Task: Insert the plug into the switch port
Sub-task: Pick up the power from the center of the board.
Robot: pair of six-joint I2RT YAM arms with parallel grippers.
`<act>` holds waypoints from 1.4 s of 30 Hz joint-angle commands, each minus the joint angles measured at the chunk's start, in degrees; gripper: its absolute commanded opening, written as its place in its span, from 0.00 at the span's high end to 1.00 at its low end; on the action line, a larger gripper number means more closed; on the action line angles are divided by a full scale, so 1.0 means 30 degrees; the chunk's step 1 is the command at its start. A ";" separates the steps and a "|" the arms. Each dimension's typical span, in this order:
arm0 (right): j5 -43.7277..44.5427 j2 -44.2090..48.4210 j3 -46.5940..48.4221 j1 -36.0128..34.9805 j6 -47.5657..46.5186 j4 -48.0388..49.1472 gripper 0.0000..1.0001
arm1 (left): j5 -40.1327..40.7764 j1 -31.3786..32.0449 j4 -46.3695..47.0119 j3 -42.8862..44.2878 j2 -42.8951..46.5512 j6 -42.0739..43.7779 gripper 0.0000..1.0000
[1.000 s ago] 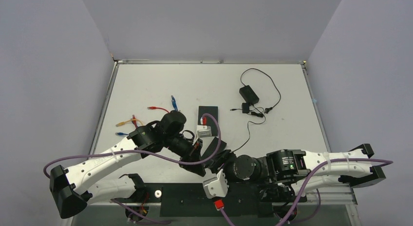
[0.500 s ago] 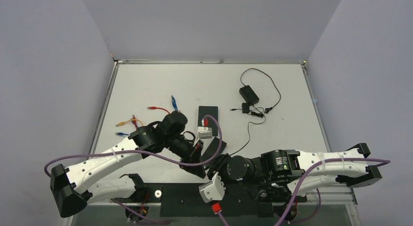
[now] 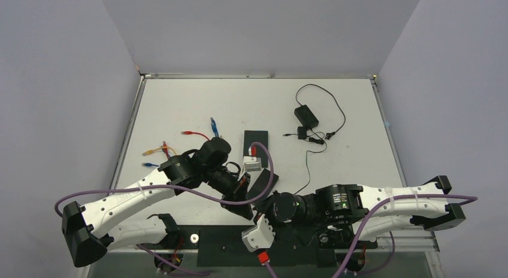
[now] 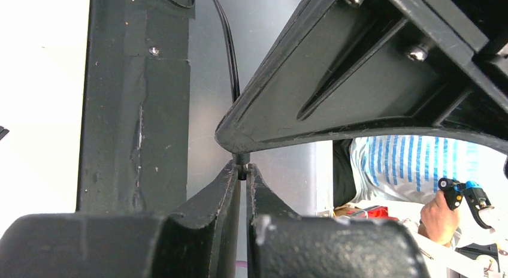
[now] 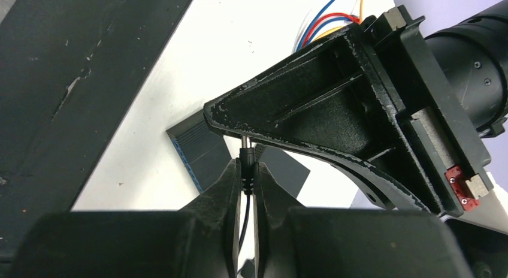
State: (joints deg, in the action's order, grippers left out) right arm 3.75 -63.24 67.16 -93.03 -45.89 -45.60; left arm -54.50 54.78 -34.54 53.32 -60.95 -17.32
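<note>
The plug (image 5: 245, 162) is a small black barrel plug on a thin black cable. My right gripper (image 5: 245, 170) is shut on its ribbed body. Its metal tip points up into the fingertips of my left gripper (image 4: 241, 172), which is shut on that tip (image 4: 241, 160). In the top view both grippers meet near the front middle: the left gripper (image 3: 242, 193) and the right gripper (image 3: 262, 204). The switch (image 5: 200, 151), a dark grey box with a blue-ribbed side, lies just behind them (image 3: 265, 181). Its port is hidden.
The plug's cable runs back to a black power adapter (image 3: 305, 115) at the far right. Coloured network cables (image 3: 191, 134) lie at the left. A flat black rectangle (image 3: 257, 136) lies mid-table. A black strip (image 3: 233, 248) runs along the near edge.
My right gripper has gone from open to shut on the plug's body. The right arm has shifted a little to the left. The left arm has held still.
</note>
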 commanded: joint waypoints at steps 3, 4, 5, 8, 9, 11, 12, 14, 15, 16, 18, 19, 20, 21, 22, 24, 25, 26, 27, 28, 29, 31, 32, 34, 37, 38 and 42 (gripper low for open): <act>-0.0105 -0.0111 0.0938 0.0103 0.0061 0.0357 1.00 | -0.0314 0.0137 0.0247 0.0733 0.0275 0.0519 1.00; -0.0106 -0.0121 0.0937 0.0103 0.0135 0.0323 1.00 | -0.0040 0.0137 0.0212 0.0747 0.0291 0.0564 1.00; -0.0107 -0.0106 0.0899 0.0103 0.0186 0.0291 1.00 | 0.0128 0.0137 0.0113 0.0759 0.0299 0.0620 1.00; -0.0008 -0.0030 0.0741 0.0102 0.0505 0.0269 1.00 | 0.1261 0.0117 -0.0164 0.0867 0.0280 0.0821 0.73; 0.0189 0.0064 0.0608 0.0117 0.0606 0.0262 1.00 | 0.1540 0.0112 -0.0355 0.0922 0.0293 0.0880 0.69; 0.0619 0.0250 0.0286 0.0229 0.1016 0.0304 1.00 | 0.2708 0.0022 -0.0629 0.1158 0.0334 0.0980 0.60; 0.0739 0.0323 0.0171 0.0413 0.1406 0.0352 1.00 | 0.2981 -0.0008 -0.0680 0.1170 0.0423 0.1001 0.57; 0.0731 0.0743 -0.0449 0.0882 0.2068 0.0718 1.00 | 0.3806 -0.0200 -0.0692 0.1195 0.0603 0.0922 0.55; 0.0733 0.1209 -0.1000 0.1272 0.2296 0.0929 1.00 | 0.4286 -0.0409 -0.0611 0.1134 0.0732 0.0843 0.54; 0.0865 0.1477 -0.1351 0.1493 0.2803 0.1511 1.00 | 0.4488 -0.0546 -0.0539 0.1070 0.0783 0.0615 0.52; 0.1509 0.2202 -0.2379 0.2082 0.3631 0.2566 1.00 | 0.5130 -0.1172 -0.0070 0.0772 0.1073 0.0013 0.51; 0.1843 0.2592 -0.3028 0.2422 0.3926 0.2922 1.00 | 0.5489 -0.1780 0.0379 0.0449 0.1304 -0.0256 0.50; 0.2615 0.2725 -0.3332 0.2610 0.4492 0.3621 1.00 | 0.5573 -0.2140 0.0717 0.0215 0.1449 -0.0919 0.50; 0.2997 0.2891 -0.3911 0.3030 0.4738 0.3903 1.00 | 0.5658 -0.2900 0.1506 -0.0364 0.1720 -0.1279 0.50; 0.3650 0.2919 -0.4407 0.3236 0.5259 0.4467 1.00 | 0.5672 -0.3257 0.2436 -0.0719 0.1848 -0.2090 0.50; 0.4365 0.2992 -0.5068 0.3937 0.6117 0.5419 1.00 | 0.5783 -0.4048 0.3752 -0.1744 0.2154 -0.3233 0.49; 0.4502 0.2998 -0.5289 0.4387 0.6673 0.5754 1.00 | 0.6201 -0.4271 0.4088 -0.2347 0.2262 -0.3578 0.49; 0.4839 0.3011 -0.5792 0.4662 0.6956 0.6497 1.00 | 0.6369 -0.4294 0.4736 -0.2663 0.2266 -0.4115 0.49; 0.4959 0.3022 -0.6076 0.5344 0.7542 0.6909 1.00 | 0.6648 -0.4333 0.5064 -0.3273 0.2232 -0.4616 0.49; 0.5012 0.2987 -0.6618 0.5727 0.7816 0.7782 1.00 | 0.6826 -0.4335 0.5720 -0.3909 0.2206 -0.4885 0.49; 0.5001 0.2937 -0.6914 0.6577 0.8358 0.8181 1.00 | 0.7077 -0.4340 0.6054 -0.4220 0.2136 -0.5446 0.49; 0.4790 0.2689 -0.7703 0.7848 0.9123 0.9768 1.00 | 0.7182 -0.4323 0.7222 -0.5137 0.2069 -0.6179 0.49; 0.4700 0.2420 -0.8102 0.8631 0.9446 1.0082 1.00 | 0.7188 -0.4332 0.7900 -0.5693 0.2067 -0.6370 0.49; 0.4533 0.1950 -0.8566 0.9552 0.9980 1.1042 1.00 | 0.7189 -0.4329 0.8507 -0.6236 0.1918 -0.6734 0.48; 0.4063 0.1210 -0.9015 1.0691 1.0903 1.2440 1.00 | 0.7084 -0.4328 0.8657 -0.6683 0.1707 -0.6828 0.48; 0.3926 0.0718 -0.9064 1.1305 1.1093 1.2634 1.00 | 0.6951 -0.4326 0.8684 -0.6878 0.1513 -0.6826 0.48; 0.3272 -0.1175 -0.8932 1.2637 1.2226 1.3182 1.00 | 0.6343 -0.4327 0.9390 -0.7793 0.0616 -0.7066 0.48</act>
State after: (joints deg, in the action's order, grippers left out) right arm 15.49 -62.50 40.23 -58.37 -14.66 -12.69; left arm -33.76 42.11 -12.51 31.99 -56.90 -36.91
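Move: Both hands hold the power plug between them, some 22 cm above the table. From the right hand the switch, the nearer ribbed box, lies about 18 cm ahead, level sideways and 22 cm below; the smooth black box is about 14 cm beyond it and 2 cm left. The small adapter block is some 39 cm ahead and 15 cm right of the hand. From the left hand the switch lies about 19 cm ahead, 2 cm right and 21 cm below. Left releases the plug, going forward and down; right swings it clockwise, some 20 cm forward-down towards the switch. ##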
